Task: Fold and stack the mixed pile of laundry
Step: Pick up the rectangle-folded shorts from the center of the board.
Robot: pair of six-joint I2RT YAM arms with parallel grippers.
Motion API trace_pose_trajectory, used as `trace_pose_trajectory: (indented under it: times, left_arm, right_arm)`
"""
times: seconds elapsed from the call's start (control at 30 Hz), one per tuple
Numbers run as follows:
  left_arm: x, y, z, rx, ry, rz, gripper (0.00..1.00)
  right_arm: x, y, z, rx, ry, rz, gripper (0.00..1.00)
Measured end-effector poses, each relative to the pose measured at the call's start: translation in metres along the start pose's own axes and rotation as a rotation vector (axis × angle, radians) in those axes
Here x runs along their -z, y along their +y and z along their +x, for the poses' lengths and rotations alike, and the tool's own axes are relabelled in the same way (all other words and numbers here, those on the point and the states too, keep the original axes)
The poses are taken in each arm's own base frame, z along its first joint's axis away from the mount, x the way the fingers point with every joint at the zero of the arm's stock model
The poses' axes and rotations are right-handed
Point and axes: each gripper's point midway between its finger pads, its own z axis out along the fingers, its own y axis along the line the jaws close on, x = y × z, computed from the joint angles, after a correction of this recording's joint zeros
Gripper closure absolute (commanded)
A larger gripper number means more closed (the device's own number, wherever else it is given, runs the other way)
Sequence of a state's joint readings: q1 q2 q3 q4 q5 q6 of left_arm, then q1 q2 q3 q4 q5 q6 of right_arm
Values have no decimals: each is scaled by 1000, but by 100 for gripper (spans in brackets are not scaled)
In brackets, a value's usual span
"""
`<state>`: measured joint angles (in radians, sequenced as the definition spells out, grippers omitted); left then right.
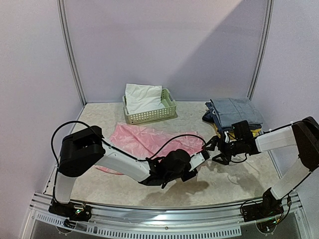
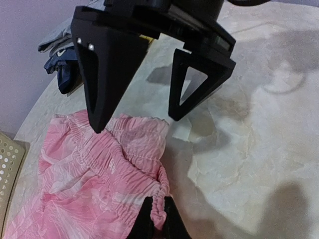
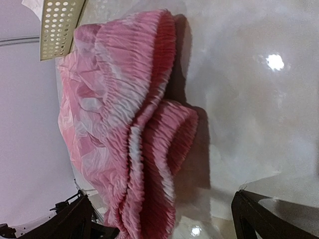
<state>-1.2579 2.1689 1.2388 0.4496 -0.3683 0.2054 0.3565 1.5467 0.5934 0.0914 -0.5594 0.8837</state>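
The thin pink piece (image 1: 144,138) lies spread on the table in the top view, its gathered waistband (image 2: 127,149) pointing right. My left gripper (image 2: 157,219) is shut on a bunched fold of that waistband at its right edge (image 1: 200,156). My right gripper (image 1: 211,151) faces it from the right and stands open. In the left wrist view its two black fingers (image 2: 104,79) hang just above the waistband. In the right wrist view the raised waistband (image 3: 159,149) sits between the spread jaws of the right gripper (image 3: 162,199), untouched. The larger white piece (image 1: 142,97) rests in the basket.
A pale green lattice basket (image 1: 149,116) stands at the back centre, also seen in the wrist views (image 2: 7,159) (image 3: 60,25). Folded grey-blue and yellow clothes (image 1: 234,112) are stacked at the back right (image 2: 62,59). Bare marbled tabletop (image 1: 234,179) lies to the right of the pink piece.
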Motion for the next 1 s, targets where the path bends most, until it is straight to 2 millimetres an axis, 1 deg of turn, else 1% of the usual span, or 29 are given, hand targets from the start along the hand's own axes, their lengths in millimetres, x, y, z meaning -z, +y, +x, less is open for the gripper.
trace_pose_trajectory:
  times: [0.2, 0.27, 0.33, 0.43, 0.53, 0.67, 0.77, 0.8, 0.87, 0.93, 0.97, 1.0]
  left_arm:
    - [1, -1, 0, 3, -5, 4, 100]
    - [1, -1, 0, 5, -7, 6, 100]
    - [1, -1, -1, 11, -9, 8, 100]
    - [1, -3, -1, 18, -11, 14, 100]
    - [1, -4, -2, 21, -13, 20, 100]
    - [1, -5, -3, 25, -15, 22, 100]
    - [1, -5, -3, 27, -15, 25, 100]
    - [1, -6, -3, 28, -13, 26, 95]
    - [1, -7, -3, 33, -9, 33, 78]
    - [1, -10, -4, 45, -5, 52, 62]
    - [1, -12, -5, 43, -6, 63, 56]
    - [2, -15, -7, 54, -7, 80, 52]
  right_arm:
    - [-18, 16, -5, 1, 16, -78, 2]
    - [-24, 20, -7, 2, 18, -102, 7]
    - [-30, 24, -8, 2, 26, -129, 14]
    - [-38, 26, -7, -6, 41, -154, 27]
    - [-42, 25, -6, -20, 53, -159, 44]
    - [-46, 20, -4, -39, 63, -147, 73]
    - [-47, 18, -3, -42, 69, -140, 91]
    - [-47, 18, -3, -41, 71, -139, 94]
    - [-48, 18, -2, -36, 77, -137, 99]
    - [-48, 17, -1, -29, 83, -126, 100]
    - [-48, 17, -2, -24, 84, -122, 100]
    - [-49, 16, -2, -20, 88, -111, 100]
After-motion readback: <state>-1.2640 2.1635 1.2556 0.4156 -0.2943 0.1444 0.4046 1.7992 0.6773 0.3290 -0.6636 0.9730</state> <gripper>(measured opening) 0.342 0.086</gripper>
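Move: Held a little off the board by the left fingers, the rectangle-folded shorts offer their waistband about 5 cm to the open right hand's left, 2 cm ahead and 2 cm lower. The green basket is some 20 cm ahead of and 26 cm left of the right hand; the folded stack lies roughly 14 cm ahead and 14 cm to its right. From the left hand, the waistband spot is about 7 cm ahead, 1 cm right and 2 cm lower. Reaching left about 4 cm and some 2 cm forward to the shorts' waistband, the right hand then sinks nearly 2 cm while its fingers close and pinch the gathered cloth just forward of the left grip; the wrist tilts about 10 degrees, bringing the fingers nearer level. The left hand holds its bunch almost in place, then begins to open at the very end, easing back about 1 cm. ##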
